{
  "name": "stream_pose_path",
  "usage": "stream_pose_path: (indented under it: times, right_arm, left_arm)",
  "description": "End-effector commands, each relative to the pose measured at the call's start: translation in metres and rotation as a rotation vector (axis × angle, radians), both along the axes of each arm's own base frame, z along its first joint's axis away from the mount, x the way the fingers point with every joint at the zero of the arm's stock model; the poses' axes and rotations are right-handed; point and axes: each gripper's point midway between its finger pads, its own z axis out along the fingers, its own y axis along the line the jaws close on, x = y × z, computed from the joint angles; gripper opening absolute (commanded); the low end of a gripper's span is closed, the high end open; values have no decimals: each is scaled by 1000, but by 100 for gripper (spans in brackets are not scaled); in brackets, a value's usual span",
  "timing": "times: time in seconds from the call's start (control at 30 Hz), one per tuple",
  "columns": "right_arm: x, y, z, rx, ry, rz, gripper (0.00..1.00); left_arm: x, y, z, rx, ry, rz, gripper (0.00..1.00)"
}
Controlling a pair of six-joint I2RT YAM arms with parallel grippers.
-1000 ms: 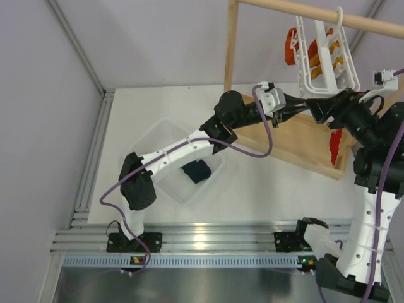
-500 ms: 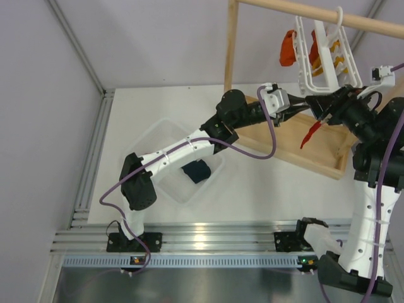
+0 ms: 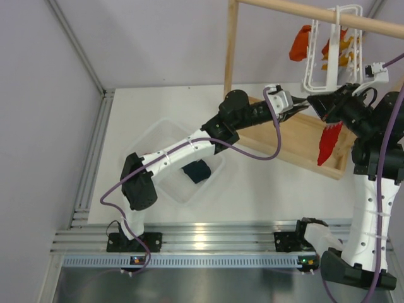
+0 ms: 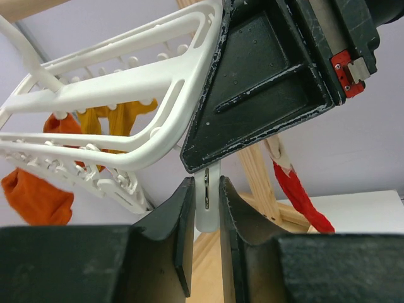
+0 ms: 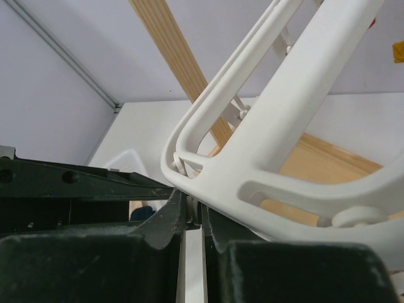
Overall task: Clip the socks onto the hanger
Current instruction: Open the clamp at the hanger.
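Observation:
The white hanger [image 3: 328, 60] hangs by its hook from the wooden rod; it also shows in the left wrist view [image 4: 120, 82] and the right wrist view [image 5: 284, 145]. My left gripper [image 3: 304, 103] is shut on one dangling white clip [image 4: 207, 203]. My right gripper [image 3: 319, 105] meets it tip to tip, its jaws nearly closed on a pale strip [image 5: 197, 218] under the frame's corner. The red sock [image 3: 328, 144] hangs straight down from the right fingers; its beige top [image 4: 275, 150] runs up behind them. The navy sock [image 3: 196, 171] lies in the clear bin.
Orange socks [image 3: 302, 43] and yellow socks [image 3: 341, 49] are clipped to the hanger's far side. The light wooden rack's post [image 3: 231, 47] and base tray [image 3: 297, 142] stand under both grippers. The clear bin [image 3: 158, 136] sits under the left arm.
The hanger has swung and turned on the rod, carrying the orange socks to the right. The red sock swung left, then back under the right gripper. Both grippers stay together at the clip.

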Motion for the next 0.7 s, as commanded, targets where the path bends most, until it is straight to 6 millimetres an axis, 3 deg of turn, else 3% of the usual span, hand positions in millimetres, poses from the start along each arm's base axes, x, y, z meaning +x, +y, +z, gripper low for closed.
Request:
stream_pose_path:
  times: [0.0, 0.03, 0.1, 0.2, 0.27, 0.33, 0.37, 0.5, 0.53, 0.6, 0.63, 0.67]
  right_arm:
    - [1, 6, 18, -6, -59, 31, 0]
    - [1, 7, 20, -6, -66, 37, 0]
    - [1, 8, 22, 3, -70, 43, 0]
    - [3, 7, 26, 3, -82, 40, 0]
    - [4, 7, 28, 7, -89, 42, 0]
    - [4, 8, 30, 6, -95, 45, 0]
    - [4, 8, 30, 8, -95, 46, 0]
    - [4, 8, 29, 7, -99, 53, 0]
    - [5, 8, 30, 5, -101, 51, 0]
    - [7, 8, 26, 10, -93, 53, 0]
    - [6, 7, 28, 9, -99, 50, 0]
    - [8, 6, 27, 10, -102, 47, 0]
  left_arm:
    - [-18, -1, 24, -48, -37, -40, 17]
    - [-18, 0, 24, -48, -35, -35, 18]
    - [-16, 3, 23, -42, -25, -24, 33]
    - [-13, 13, 22, -21, 9, 7, 45]
    - [-12, 28, 27, -18, 46, 22, 52]
    - [1, 46, 12, 13, 150, 23, 55]
    - [7, 68, 22, -8, 207, 29, 56]
    - [30, 125, -5, 32, 430, 55, 58]
    - [29, 140, -23, 56, 488, 62, 60]
    - [46, 171, -43, 71, 606, 114, 60]
    - [45, 186, -64, 102, 680, 147, 60]
    - [57, 206, -77, 106, 731, 204, 58]
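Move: The left fingers already hold the clamp at the hanger's near end, and the right fingers are already shut on the same clamp, so for both hands it lies right at the fingertips. From the left hand, the hanger's middle is about 12 cm ahead and 6 cm to the right, slightly above. The hanging red sock is some 9 cm right, 5 cm back and 15 cm lower, and the navy sock in the box is roughly 34 cm left, about level in reach and 42 cm down. The left fingers spread and let go of the clamp, then the left hand pulls away quickly to the left, about 18 cm, heading towards the box of socks while also reaching forward and sinking some 5 cm, its top rolling forward about 30 degrees as the fingertips swing a little counter-clockwise. The right hand stays by the hanger's near end with its fingers shut, keeping the clamp pinched and drifting only about 1 cm left. ##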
